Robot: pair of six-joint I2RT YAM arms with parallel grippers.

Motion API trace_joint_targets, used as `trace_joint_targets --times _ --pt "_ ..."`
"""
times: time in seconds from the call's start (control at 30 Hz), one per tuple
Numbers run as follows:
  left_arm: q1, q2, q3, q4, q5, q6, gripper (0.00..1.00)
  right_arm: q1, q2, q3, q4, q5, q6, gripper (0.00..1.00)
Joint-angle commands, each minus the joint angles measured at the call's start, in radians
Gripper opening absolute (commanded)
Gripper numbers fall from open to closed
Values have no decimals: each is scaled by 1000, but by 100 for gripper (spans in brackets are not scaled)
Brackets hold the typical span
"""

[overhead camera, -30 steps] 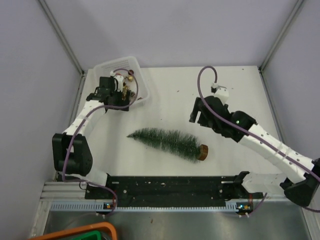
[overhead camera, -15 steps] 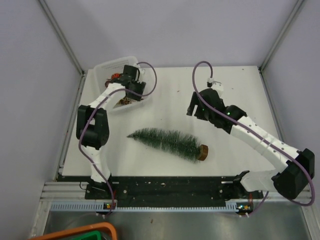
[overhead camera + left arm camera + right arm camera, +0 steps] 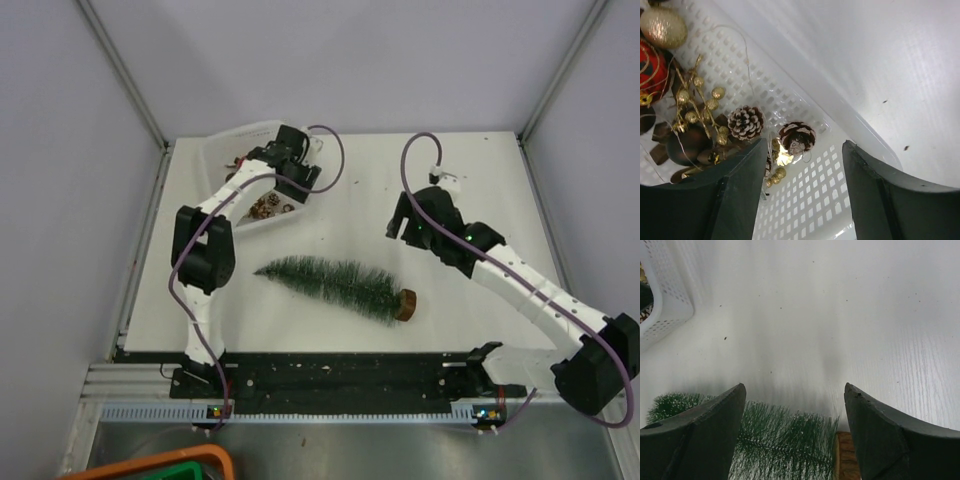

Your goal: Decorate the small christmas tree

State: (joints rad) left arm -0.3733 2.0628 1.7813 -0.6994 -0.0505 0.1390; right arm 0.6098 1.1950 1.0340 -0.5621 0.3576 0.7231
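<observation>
The small christmas tree (image 3: 335, 284) lies on its side mid-table, tip to the left, its wooden disc base (image 3: 405, 304) to the right. My left gripper (image 3: 286, 172) hangs open over the right end of the white tray (image 3: 225, 146). In the left wrist view a frosted pinecone (image 3: 796, 137) lies just past the left gripper (image 3: 805, 144), with gold berries and tray floor between the jaws. My right gripper (image 3: 405, 226) stands open above and behind the tree's base end; in its wrist view the tree (image 3: 785, 440) and base (image 3: 847, 455) show below the right gripper (image 3: 794, 386).
The tray (image 3: 765, 65) holds a second pinecone (image 3: 745, 122), a gold bauble (image 3: 662, 27), a red bauble (image 3: 650, 70), gold berry sprigs (image 3: 700, 97) and a brown bauble (image 3: 687, 145). A tray corner (image 3: 665, 300) lies far left of the right gripper. Grey walls close in the table.
My left arm has swung right along the tray to its right end, and its jaws have narrowed. The tray has shifted a little. The right gripper has barely moved.
</observation>
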Motion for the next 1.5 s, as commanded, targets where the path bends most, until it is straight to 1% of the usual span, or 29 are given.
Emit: trace_joint_targets --times 0.0,0.07,0.13,0.17,0.2,0.3,0.4,0.5,0.63,0.73,0.8,0.93,1.07,1.1,1.17,1.3,1.47 --pt "-87 42 128 -15 81 2 70 -28 -49 -25 34 9 -22 79" --pt "-122 66 190 -23 112 -12 75 -36 -61 -40 34 9 -19 79" --pt "-142 97 266 -47 121 -35 83 -39 -60 -49 34 9 -11 80" --pt "-147 103 295 -54 120 -56 85 -38 -55 -54 37 4 -8 80" --pt "-150 102 311 -55 123 -71 87 -39 -46 -57 42 -5 -7 80" --pt "-144 53 325 -64 126 -81 99 -39 3 -48 79 -37 7 80" --pt "-105 -48 325 -74 135 -84 99 -41 83 -9 135 -77 24 80" --pt "-32 -173 317 -86 165 -107 99 -39 178 43 201 -117 47 80" --pt "103 -344 203 -77 259 -136 99 -35 349 167 281 -180 84 79" --pt "163 -458 39 -62 244 -99 99 -18 481 290 301 -193 108 78" --pt "174 -532 -102 -26 187 -61 99 -10 573 371 301 -213 124 77" --pt "192 -628 -340 41 143 -23 99 11 704 507 297 -221 145 76" --pt "198 -668 -456 81 130 -19 99 25 828 619 242 -220 156 73" --pt "201 -668 -467 84 127 -21 99 27 847 626 234 -217 156 72" --pt "203 -670 -480 89 126 -16 99 30 867 626 226 -203 148 66" --pt "206 -673 -508 113 129 -9 99 24 839 562 220 -140 101 57" --pt "209 -667 -537 143 126 -4 99 -37 769 469 222 -92 41 52"
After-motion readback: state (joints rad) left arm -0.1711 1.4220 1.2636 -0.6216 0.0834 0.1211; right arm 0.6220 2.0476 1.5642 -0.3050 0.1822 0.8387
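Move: The left fingers are down inside the right end of the white basket, whose middle lies about 11 cm left, 4 cm ahead and 6 cm below them. Two pinecones sit some 3 cm to their left, level fore and aft, 7 cm below. For the right hand, the basket's near right corner is roughly 13 cm ahead, 20 cm left and 11 cm down. The tree's middle is 9 cm behind that hand, 12 cm left, 16 cm below. Still against the inside of the basket's right wall, the left hand pushes rightward about 12 cm, opening wide, then lifts clear, swings back left over the basket and sinks beside its near left side. The right hand, after a short dip, reaches forward, left and down to the near right corner and partly closes astride the rim. ##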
